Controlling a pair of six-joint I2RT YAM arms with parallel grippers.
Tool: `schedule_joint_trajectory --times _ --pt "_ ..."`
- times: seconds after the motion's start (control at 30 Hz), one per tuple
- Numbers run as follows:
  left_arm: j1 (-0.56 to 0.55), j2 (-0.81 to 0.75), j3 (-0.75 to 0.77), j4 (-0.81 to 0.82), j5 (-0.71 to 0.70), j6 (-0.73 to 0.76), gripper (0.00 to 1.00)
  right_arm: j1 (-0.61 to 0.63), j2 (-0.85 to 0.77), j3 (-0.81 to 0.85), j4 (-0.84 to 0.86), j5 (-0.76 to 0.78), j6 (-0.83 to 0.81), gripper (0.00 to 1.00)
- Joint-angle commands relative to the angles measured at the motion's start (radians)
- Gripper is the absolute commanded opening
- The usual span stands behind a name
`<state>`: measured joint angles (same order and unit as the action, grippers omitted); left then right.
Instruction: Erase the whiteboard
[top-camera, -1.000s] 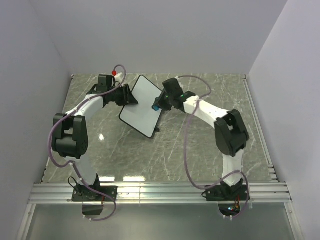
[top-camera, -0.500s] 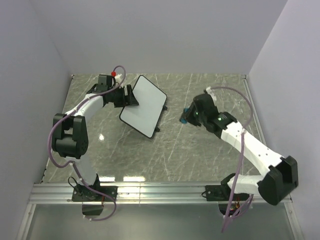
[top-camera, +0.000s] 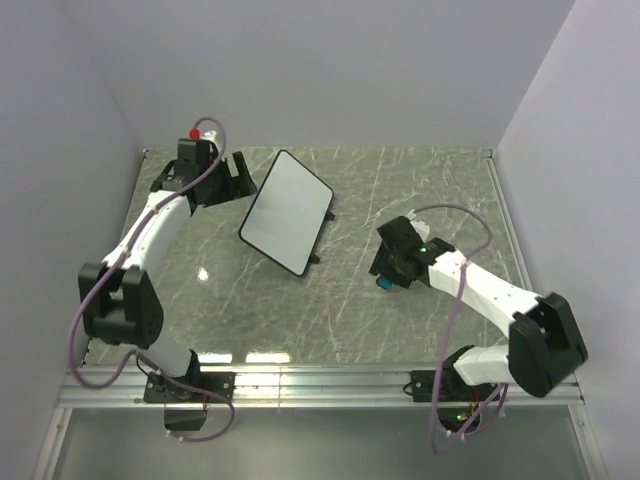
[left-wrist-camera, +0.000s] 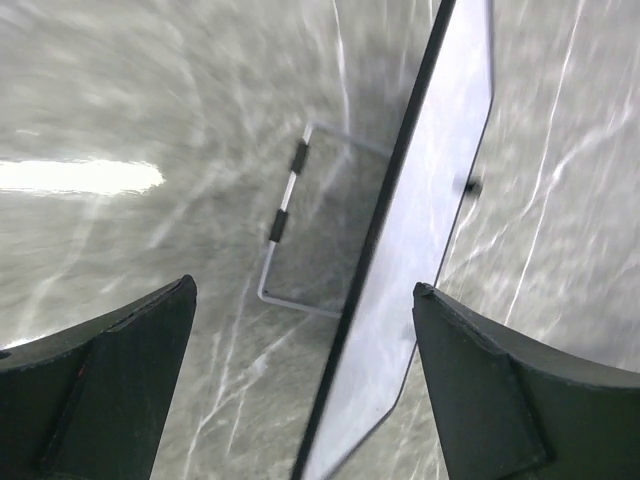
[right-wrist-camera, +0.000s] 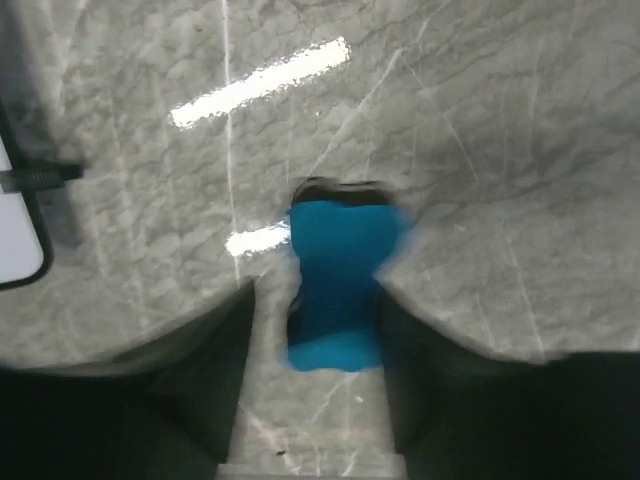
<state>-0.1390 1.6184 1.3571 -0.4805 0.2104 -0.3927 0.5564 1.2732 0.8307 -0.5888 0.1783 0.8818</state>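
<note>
The whiteboard (top-camera: 288, 210) stands tilted on the grey marble table (top-camera: 440, 190), free of both grippers. My left gripper (top-camera: 235, 172) is open, just left of the board's far-left edge. In the left wrist view (left-wrist-camera: 302, 290) its jaws stand wide apart, with the board (left-wrist-camera: 440, 180) edge-on between them. My right gripper (top-camera: 385, 272) points down at the table to the right of the board. The blue bone-shaped eraser (right-wrist-camera: 335, 290) lies between its blurred fingers, with a gap on the left side. The eraser also shows in the top view (top-camera: 384, 284).
A wire stand (left-wrist-camera: 285, 230) props the board from behind. The board's corner (right-wrist-camera: 15, 240) and a black foot (right-wrist-camera: 40, 175) show at the left of the right wrist view. White walls enclose the table on three sides, and an aluminium rail (top-camera: 320, 380) runs along the near edge.
My right arm swung the eraser off the board, right and toward the front, down to the table. My left gripper let go of the board's edge and pulled back left.
</note>
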Motion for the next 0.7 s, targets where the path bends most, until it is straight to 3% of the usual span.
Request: schedule_joint_trajectory --times 0.0,0.03,0.07,0.53,0.67 --pt "0.004 -0.129 0.022 -0.036 -0.167 -0.09 0.95 -0.001 0.087 0.065 0.057 0.035 -0.037 0.64" --pt "0.003 -0.138 0.008 -0.032 -0.163 -0.097 0.93 -0.001 0.11 0.091 0.047 0.05 -0.043 0.96" --pt "0.003 -0.15 -0.004 -0.024 -0.132 -0.098 0.93 -0.001 0.138 0.103 0.035 0.059 -0.047 1.0" --pt "0.004 -0.376 -0.174 -0.044 -0.181 -0.104 0.94 -0.001 -0.075 0.215 -0.097 0.024 -0.165 1.0" --pt "0.003 -0.429 -0.197 -0.064 -0.209 -0.117 0.93 0.005 -0.309 0.202 -0.062 -0.026 -0.167 1.0"
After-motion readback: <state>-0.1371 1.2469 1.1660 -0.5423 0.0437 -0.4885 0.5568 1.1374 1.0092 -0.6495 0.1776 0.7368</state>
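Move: The blue eraser is still between the right hand's fingers, at the hand point or barely 1 cm under it, close above bare table. The whiteboard's middle lies about 18 cm ahead of that hand, 23 cm to its left and some 2 cm higher. From the left hand, empty and already clear of the board, the eraser is roughly 18 cm back, 31 cm right and 10 cm down; the whiteboard's middle is level ahead, 8 cm right and 8 cm down. The eraser is let go onto the table right of the whiteboard: the right hand's fingers, just starting to part, spread fully as the hand sinks some 2 cm and eases forward, then the hand climbs about 12 cm off the eraser, fingers tipping up. The left hand, open, rises and draws back and a little left, away from the whiteboard. ##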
